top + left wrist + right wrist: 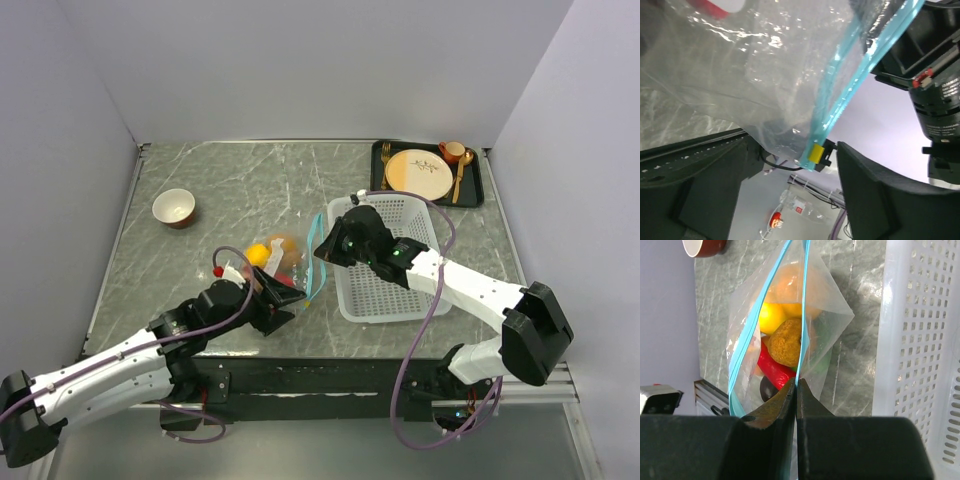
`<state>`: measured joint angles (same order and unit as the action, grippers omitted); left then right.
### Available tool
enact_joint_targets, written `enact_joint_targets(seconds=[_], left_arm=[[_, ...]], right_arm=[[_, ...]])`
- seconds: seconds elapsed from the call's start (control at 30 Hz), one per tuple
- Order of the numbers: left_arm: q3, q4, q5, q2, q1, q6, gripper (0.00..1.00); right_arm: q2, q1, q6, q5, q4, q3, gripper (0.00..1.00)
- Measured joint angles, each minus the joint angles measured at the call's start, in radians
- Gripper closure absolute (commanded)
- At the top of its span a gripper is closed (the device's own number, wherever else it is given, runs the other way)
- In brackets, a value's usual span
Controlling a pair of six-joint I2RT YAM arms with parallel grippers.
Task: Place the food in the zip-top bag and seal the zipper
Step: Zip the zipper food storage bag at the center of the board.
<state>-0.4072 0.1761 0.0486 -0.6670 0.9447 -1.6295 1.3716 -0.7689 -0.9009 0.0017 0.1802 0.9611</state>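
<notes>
The zip-top bag (287, 266) lies between the two grippers, left of the basket. The food is inside it: a yellow round (771, 317), an orange one (788, 281), a brown one (786, 342), a red pepper (774, 369) and something green (823, 360). My right gripper (796, 382) is shut on one side of the teal zipper (802, 300), and the mouth gapes open. My left gripper (790, 172) is open under the bag's near corner. The zipper's end with a yellow slider (816, 152) hangs between its dark fingers (875, 195), close to the right one.
A white mesh basket (392, 262) stands just right of the bag, under the right arm. A black tray (478, 190) with a tan plate, cup and cutlery sits at the back right. A red-brown bowl (174, 208) stands at the left. The table's front edge runs close in front of the left gripper.
</notes>
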Motion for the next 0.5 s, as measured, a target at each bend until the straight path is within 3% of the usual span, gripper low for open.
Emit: enact_joint_targets(seconds=[0.33,0.5], left_arm=[[0.028,-0.039,0.029,0.002,0.006,-0.078,0.46],[0.037,-0.061,0.046,-0.003,0.007,-0.096,0.61]], right_arm=[[0.000,0.001,0.001,0.000,0.000,0.000,0.90],[0.000,0.001,0.001,-0.001,0.000,0.000,0.90]])
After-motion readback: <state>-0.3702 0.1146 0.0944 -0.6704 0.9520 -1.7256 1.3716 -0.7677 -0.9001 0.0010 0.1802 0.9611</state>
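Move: The yellow-tabbed near end of the bag's zipper lies about 2 cm ahead and 2 cm right of the left hand, roughly 1 cm below it. The red pepper in the bag is some 6 cm ahead and 3 cm left, about 8 cm down; the yellow fruit is 12 cm ahead and 10 cm left, as low. From the right hand, that zipper end is about 13 cm back and 3 cm left, 1 cm lower. Left fingers close to about half-open around the zipper's near end, easing 1 cm forward; right keeps its pinch. ##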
